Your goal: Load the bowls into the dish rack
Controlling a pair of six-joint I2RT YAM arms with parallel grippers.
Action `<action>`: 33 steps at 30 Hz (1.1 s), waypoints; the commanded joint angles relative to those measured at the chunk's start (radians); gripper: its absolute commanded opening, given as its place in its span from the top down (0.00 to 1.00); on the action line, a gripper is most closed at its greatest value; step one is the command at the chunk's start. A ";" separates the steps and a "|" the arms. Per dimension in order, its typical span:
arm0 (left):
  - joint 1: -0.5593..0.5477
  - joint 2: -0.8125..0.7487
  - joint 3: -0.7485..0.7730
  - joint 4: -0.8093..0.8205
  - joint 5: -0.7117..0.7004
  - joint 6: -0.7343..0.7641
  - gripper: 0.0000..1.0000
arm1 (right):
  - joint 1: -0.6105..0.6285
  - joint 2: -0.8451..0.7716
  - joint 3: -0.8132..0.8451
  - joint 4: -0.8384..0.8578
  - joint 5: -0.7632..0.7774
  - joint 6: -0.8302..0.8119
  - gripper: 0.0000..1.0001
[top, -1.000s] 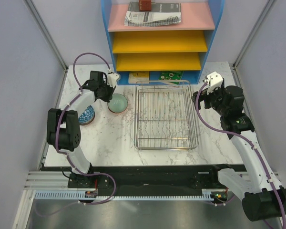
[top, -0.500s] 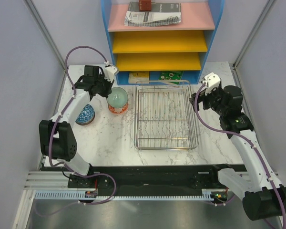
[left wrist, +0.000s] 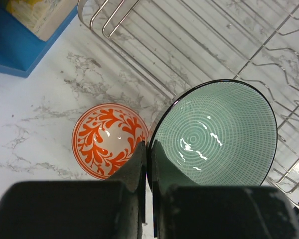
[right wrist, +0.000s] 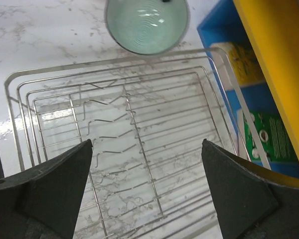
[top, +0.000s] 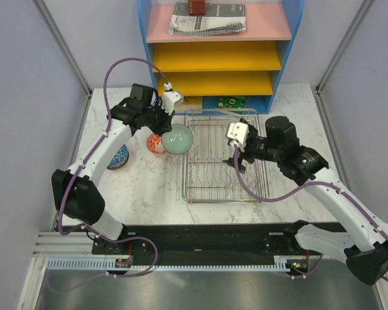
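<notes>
My left gripper (top: pixel 166 128) is shut on the rim of the pale green bowl (top: pixel 178 139), which hangs tilted over the left rim of the dish rack (top: pixel 262 169). In the left wrist view the fingers (left wrist: pixel 139 162) pinch the green bowl's (left wrist: pixel 217 134) dark rim. The red-orange patterned bowl (left wrist: pixel 109 140) rests on the marble just left of it, beside the rack's wires (left wrist: pixel 199 45). A blue patterned bowl (top: pixel 118 156) sits further left. My right gripper (top: pixel 237 163) hovers open over the rack's middle (right wrist: pixel 114 62), nothing between its fingers (right wrist: pixel 55 184); the green bowl (right wrist: pixel 147 22) shows beyond the rack's edge.
A blue-framed shelf unit (top: pixel 216 58) with yellow and pink trays stands at the back, right behind the rack. A green card (top: pixel 231 101) and a yellowish packet (top: pixel 189 102) lie in its bottom compartment. Grey walls close in both sides of the table.
The left gripper lifted the green bowl off the red-orange one and carried it right to the rack's edge. The right arm swung left from the table's right side out over the rack.
</notes>
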 commanded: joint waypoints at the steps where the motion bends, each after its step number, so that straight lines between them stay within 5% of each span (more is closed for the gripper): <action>1: -0.022 0.029 0.119 -0.052 0.055 -0.016 0.98 | 0.179 0.064 0.054 -0.078 0.108 -0.156 0.02; 6: -0.059 0.085 0.201 -0.120 0.062 0.002 0.98 | 0.321 0.154 0.057 -0.067 0.306 -0.227 0.02; 33: -0.175 0.117 0.271 -0.232 0.116 0.043 0.98 | 0.495 0.421 0.241 0.022 0.456 -0.178 0.08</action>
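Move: The green bowl hangs from the left hand, its middle some 5 cm right and 4 cm back of the fingers. From that hand the dish rack's middle is about 23 cm right, 3 cm back and 11 cm below; the orange bowl is 4 cm left, 3 cm ahead, 13 cm below. From the right hand, the green bowl lies roughly 20 cm left, 8 cm ahead and 9 cm lower, the rack's middle 8 cm ahead, 1 cm left and 17 cm below. Still pinching the green bowl's left rim, the left hand carries it right about 7 cm and back 4 cm, turning a little clockwise, towards the oncoming right hand. The open right hand goes left some 13 cm and down 6 cm, dipping, rising slightly and dipping again, its fingers tilting further down to bring the gap up to the bowl; they barely begin to close, and contact can't be seen. ##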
